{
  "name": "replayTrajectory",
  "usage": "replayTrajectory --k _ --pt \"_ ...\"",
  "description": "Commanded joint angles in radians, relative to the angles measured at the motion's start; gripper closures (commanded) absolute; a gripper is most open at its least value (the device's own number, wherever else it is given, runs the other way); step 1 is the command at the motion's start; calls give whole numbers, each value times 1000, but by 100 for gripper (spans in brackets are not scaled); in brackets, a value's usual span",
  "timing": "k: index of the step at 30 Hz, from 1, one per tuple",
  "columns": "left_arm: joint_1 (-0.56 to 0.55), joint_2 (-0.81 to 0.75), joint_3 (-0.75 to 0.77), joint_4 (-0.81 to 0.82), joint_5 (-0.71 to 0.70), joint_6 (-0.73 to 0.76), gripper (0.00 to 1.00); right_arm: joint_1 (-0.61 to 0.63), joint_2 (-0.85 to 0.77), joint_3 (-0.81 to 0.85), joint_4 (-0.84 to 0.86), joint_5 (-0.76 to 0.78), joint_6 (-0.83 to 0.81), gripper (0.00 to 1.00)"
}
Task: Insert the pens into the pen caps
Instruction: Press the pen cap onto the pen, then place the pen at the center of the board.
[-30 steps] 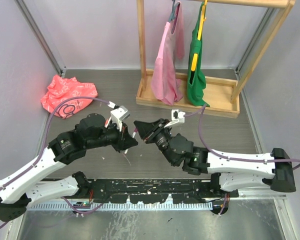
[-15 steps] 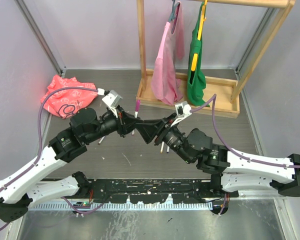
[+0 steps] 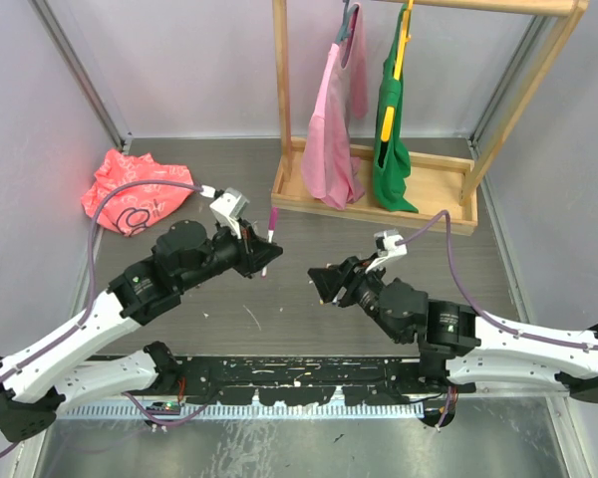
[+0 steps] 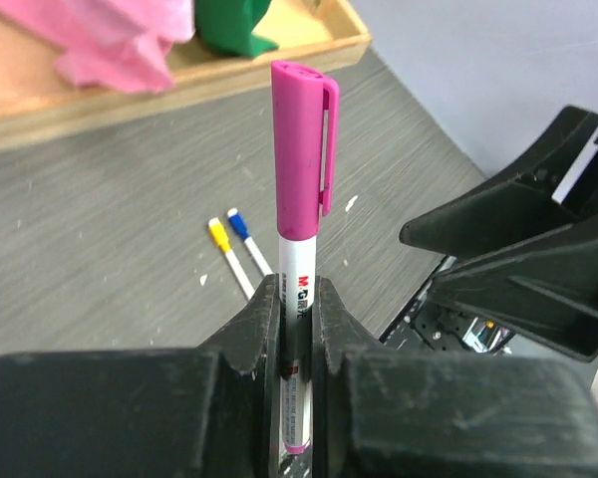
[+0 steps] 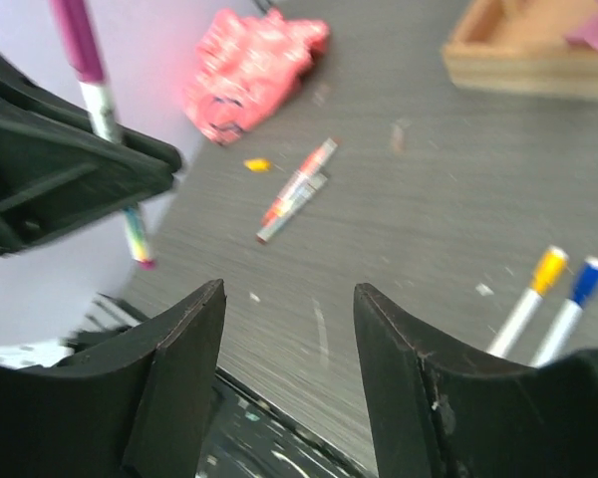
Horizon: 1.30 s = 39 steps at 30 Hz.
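My left gripper (image 4: 296, 291) is shut on the white barrel of a pen (image 4: 297, 284) that stands upright with a magenta pen cap (image 4: 301, 149) on its top. From above, the same pen (image 3: 270, 231) sticks out of the left gripper (image 3: 262, 261) at mid-table. The right gripper (image 3: 325, 283) stands apart to its right, open, with nothing between its fingers (image 5: 184, 349). A yellow-ended pen (image 5: 530, 297) and a blue-ended pen (image 5: 570, 299) lie side by side on the table. An orange-red pen (image 5: 297, 189) and a small yellow cap (image 5: 257, 164) lie farther off.
A crumpled red bag (image 3: 130, 187) lies at the back left. A wooden rack (image 3: 374, 204) with a pink and a green garment stands at the back. The black rail (image 3: 299, 383) runs along the near edge.
The right gripper has opened and drawn back to the right, away from the capped pen. The left gripper still holds the pen and has shifted slightly.
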<state>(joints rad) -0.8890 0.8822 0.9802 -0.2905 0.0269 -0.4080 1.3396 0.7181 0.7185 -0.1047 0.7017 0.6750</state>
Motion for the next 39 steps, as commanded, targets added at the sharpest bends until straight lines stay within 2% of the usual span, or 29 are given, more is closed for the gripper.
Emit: replayTrajectory --k 1,4,10,15,21,28,39 --pt "3 28 -60 -32 -89 -103 100 2 11 -52 -245 78 222 39" --pt "3 61 -112 -26 -98 -169 100 2 27 -91 -330 50 314 37" --pt "2 149 -180 15 -90 -245 100 3 39 -165 -386 -25 427 30" --pt "0 250 -196 70 -64 -256 100 2 8 -209 -392 -57 453 17" --pt "-32 439 -219 232 -39 -298 100 2 -22 -241 -460 -60 529 15" --pt "-51 670 -132 311 -50 -307 100 3 -66 -253 -497 -85 518 15" --pt "-54 890 69 196 -147 -347 100 2 -125 -246 -588 -68 529 15"
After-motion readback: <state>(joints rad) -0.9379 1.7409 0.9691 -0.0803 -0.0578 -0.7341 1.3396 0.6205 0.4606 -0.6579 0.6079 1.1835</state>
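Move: My left hand still grips the capped magenta pen, cap up. The clear spot it is headed for lies about 6 cm ahead, 9 cm to the right and 33 cm below. Just right of that spot lie the yellow-capped pen, some 6 cm ahead and 13 cm right of my left hand, and the blue-capped pen, 6 cm ahead and 16 cm right. From my empty right hand the spot is about 7 cm ahead, 2 cm left and 29 cm down. I carry the capped magenta pen down about 28 cm with my left hand, straight down at first, then also swinging right and finally easing forward towards the spot beside the yellow-capped pen. On the way my wrist tips some 40 degrees downward, laying the pen over with its cap forward, and my grip stays shut. My empty right hand sinks nearly 20 cm, drawing right and a little back out of the way, fingers opening wider. ##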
